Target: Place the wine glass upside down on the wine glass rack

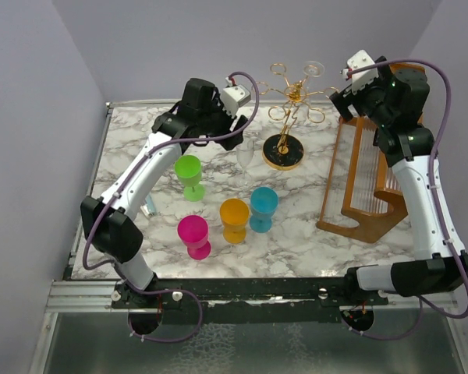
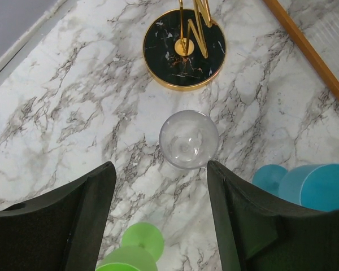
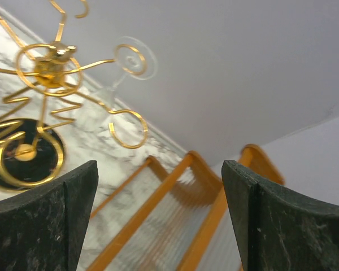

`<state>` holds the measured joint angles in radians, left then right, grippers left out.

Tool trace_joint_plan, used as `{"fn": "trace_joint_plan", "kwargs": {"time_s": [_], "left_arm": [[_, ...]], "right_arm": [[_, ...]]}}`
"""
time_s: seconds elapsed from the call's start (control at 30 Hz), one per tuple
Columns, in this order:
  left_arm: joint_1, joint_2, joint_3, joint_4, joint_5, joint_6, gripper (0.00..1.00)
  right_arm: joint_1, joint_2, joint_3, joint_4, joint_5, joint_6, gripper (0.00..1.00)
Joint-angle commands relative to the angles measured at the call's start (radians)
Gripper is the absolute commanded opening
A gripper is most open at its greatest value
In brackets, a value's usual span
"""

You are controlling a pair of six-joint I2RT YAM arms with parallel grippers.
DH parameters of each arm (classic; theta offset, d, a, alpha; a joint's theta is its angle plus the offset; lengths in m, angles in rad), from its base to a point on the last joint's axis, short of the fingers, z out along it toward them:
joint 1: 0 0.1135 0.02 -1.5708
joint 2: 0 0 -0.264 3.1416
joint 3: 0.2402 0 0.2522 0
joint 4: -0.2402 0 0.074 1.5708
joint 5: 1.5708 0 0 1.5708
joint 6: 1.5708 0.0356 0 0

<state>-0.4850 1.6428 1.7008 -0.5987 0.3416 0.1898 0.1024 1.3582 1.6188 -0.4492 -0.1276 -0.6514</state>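
The gold wine glass rack (image 1: 293,97) stands on its round black base (image 1: 283,152) at the back of the marble table; it also shows in the left wrist view (image 2: 165,56) and the right wrist view (image 3: 51,70). One clear wine glass (image 3: 137,58) hangs upside down from a ring arm (image 1: 313,70). A second clear wine glass (image 1: 244,158) stands upright just left of the base (image 2: 188,139). My left gripper (image 2: 161,169) is open and empty, high above this glass (image 1: 232,118). My right gripper (image 3: 159,169) is open and empty, raised to the right of the rack (image 1: 343,100).
A brown wooden slatted frame (image 1: 366,187) stands at the right (image 3: 158,209). Green (image 1: 189,173), pink (image 1: 193,234), orange (image 1: 235,218) and blue (image 1: 263,206) goblets stand at the middle front. A small pale object (image 1: 147,209) lies left of them.
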Motion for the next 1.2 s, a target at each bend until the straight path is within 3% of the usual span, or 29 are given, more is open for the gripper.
{"fn": "trace_joint_plan", "kwargs": {"time_s": [0.0,0.23,0.5,1.17], "left_arm": [[-0.013,0.086,0.089,-0.073,-0.046,-0.010,0.68],[-0.021,0.182,0.181,-0.130,-0.061,-0.020,0.60],[-0.034,0.238,0.212,-0.165,-0.066,-0.020,0.41],[-0.046,0.195,0.153,-0.193,-0.103,0.062,0.09]], "right_arm": [[-0.004,-0.067,-0.097,-0.039,-0.172,0.155,0.89],[-0.004,-0.103,-0.151,-0.047,-0.241,0.203,0.88],[-0.004,-0.115,-0.159,-0.052,-0.244,0.207,0.88],[-0.006,-0.130,-0.190,-0.040,-0.224,0.187,0.88]]}}
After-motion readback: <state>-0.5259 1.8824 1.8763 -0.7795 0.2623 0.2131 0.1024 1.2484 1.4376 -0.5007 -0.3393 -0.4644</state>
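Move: The upright wine glass is just beyond my open left fingertips: its middle is about level with the hand, 4 cm to the right and some 17 cm below. The rack stands about 9 cm ahead and 15 cm right. The green goblet is about 4 cm back and 11 cm left, the blue one 13 cm back and 9 cm right. From my right hand, the wine glass is some 22 cm left, 6 cm back and 29 cm down. I sink my left hand about 7 cm onto the rim of the wine glass, easing some 2 cm forward and a little right, tilting the fingers roughly 10 degrees, and close them from well open to nearly shut, pinching the bowl's near-left wall at the rim. My empty right hand, wide open, draws down, back and left some 5 cm and then nearly halts. ##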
